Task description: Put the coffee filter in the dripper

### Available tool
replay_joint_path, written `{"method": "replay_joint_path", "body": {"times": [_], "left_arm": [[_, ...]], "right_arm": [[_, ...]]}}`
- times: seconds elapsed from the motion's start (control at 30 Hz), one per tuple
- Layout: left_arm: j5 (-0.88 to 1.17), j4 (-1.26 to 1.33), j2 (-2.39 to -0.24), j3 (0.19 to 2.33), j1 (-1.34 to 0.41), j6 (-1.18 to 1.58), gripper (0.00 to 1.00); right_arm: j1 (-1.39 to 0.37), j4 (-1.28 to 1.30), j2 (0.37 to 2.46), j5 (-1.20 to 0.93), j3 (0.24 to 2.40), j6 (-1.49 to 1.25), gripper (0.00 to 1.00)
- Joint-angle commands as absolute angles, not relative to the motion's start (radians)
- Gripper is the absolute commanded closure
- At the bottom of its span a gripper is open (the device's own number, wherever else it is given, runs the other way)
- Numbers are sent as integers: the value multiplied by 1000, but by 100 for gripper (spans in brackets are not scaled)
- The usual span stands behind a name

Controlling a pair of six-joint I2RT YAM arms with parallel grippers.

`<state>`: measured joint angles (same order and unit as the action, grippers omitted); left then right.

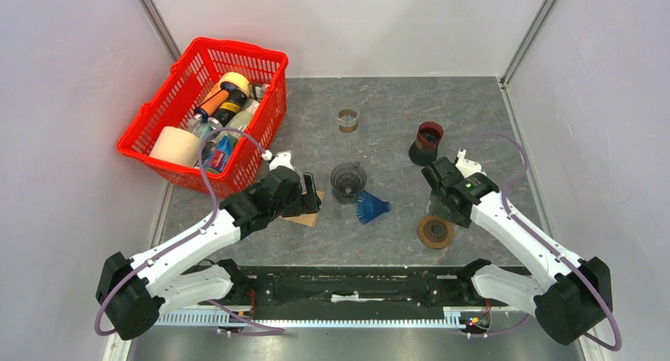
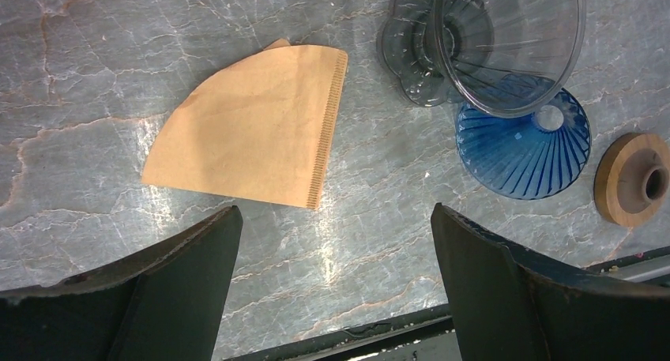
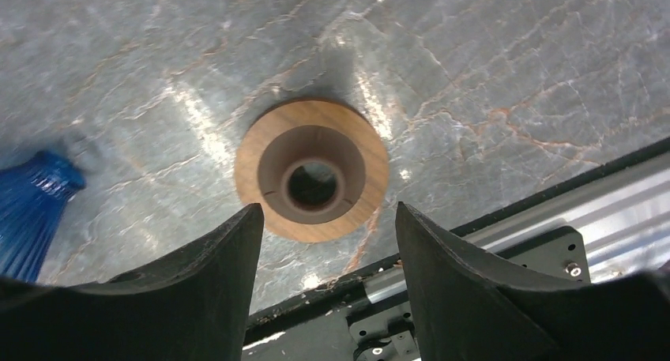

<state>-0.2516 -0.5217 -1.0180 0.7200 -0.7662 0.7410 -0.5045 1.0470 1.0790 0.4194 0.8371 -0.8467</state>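
Note:
The brown paper coffee filter [image 2: 253, 132] lies flat and folded on the marble table, partly hidden under my left gripper [image 1: 310, 197] in the top view. In the left wrist view my left gripper [image 2: 336, 212] hangs open just short of the filter's near edge, with only bare table between its jaws. A clear grey dripper [image 2: 506, 45] stands to the filter's right, and a blue ribbed dripper [image 2: 525, 148] lies tipped beside it. My right gripper [image 3: 328, 209] is open above a wooden ring [image 3: 312, 170], holding nothing.
A red basket [image 1: 150, 152] full of bottles and rolls stands at the back left. A dark dripper [image 1: 427, 142] and a small glass with a wooden band [image 1: 348, 119] stand further back. The table's front rail [image 1: 348, 286] runs on the near side of both grippers.

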Motion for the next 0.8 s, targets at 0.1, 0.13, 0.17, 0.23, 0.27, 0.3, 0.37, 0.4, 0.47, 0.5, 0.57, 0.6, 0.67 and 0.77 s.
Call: {"method": "replay_joint_path", "body": {"times": [0.1,0.13,0.17,0.23,0.27,0.3,0.37,0.4,0.47,0.5,0.57,0.6,0.67,0.77], "left_arm": [[-236,-492,-1009,715,-770,775,3],[-236,-493,-1008,715,-770,776,3],[-236,-493,-1007,713,-770,777,3],[-236,-493,-1005,711,-769,779,3],[-237,-494,-1004,710,-770,779,3],[-239,-494,-1003,709,-770,781,3],[-236,-494,-1001,707,-770,781,3],[-238,-493,-1001,708,-770,782,3],[-241,-494,-1005,709,-770,781,3],[-241,-493,-1006,709,-770,781,3],[-241,-492,-1009,710,-770,782,3],[-241,-493,-1010,710,-769,782,3],[-239,-495,-1009,709,-769,782,3],[-240,-493,-1008,707,-769,784,3]], "right_arm": [[-412,1010,1129,414,760,-893,44],[-402,995,1135,402,752,-889,44],[-393,979,1137,380,741,-883,45],[-383,946,1138,329,723,-871,47],[-380,937,1135,311,715,-870,47],[-379,933,1132,301,706,-872,48],[-376,934,1121,289,689,-873,48],[-374,933,1117,287,681,-876,48],[-372,930,1110,285,667,-880,48],[-371,923,1110,280,660,-881,49],[-370,902,1120,274,649,-881,49],[-369,892,1126,275,644,-881,50],[-369,871,1144,274,637,-879,52],[-369,837,1177,272,629,-873,55]]}}
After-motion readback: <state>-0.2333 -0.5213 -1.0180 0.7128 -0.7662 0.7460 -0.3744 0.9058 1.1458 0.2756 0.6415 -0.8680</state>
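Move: The wooden ring with its dark central neck lies about 8 cm below the right hand, some 3 cm back and 1 cm to its left. The blue dripper is about 4 cm ahead of that hand and 18 cm to its left. The white filter is roughly 9 cm ahead of it and 8 cm to its right. From the left hand, the ring lies about 31 cm to the right and 5 cm back. Onto the neck of the wooden ring: the right hand sinks about 6 cm while drawing back some 2 cm, swinging right at first and then partly back left. Its fingers tip about 10 degrees steeper and the wrist turns slightly clockwise as the gap narrows from three-quarters to about half open, the left fingertip arriving at the neck's opening; touch can't be made out. ##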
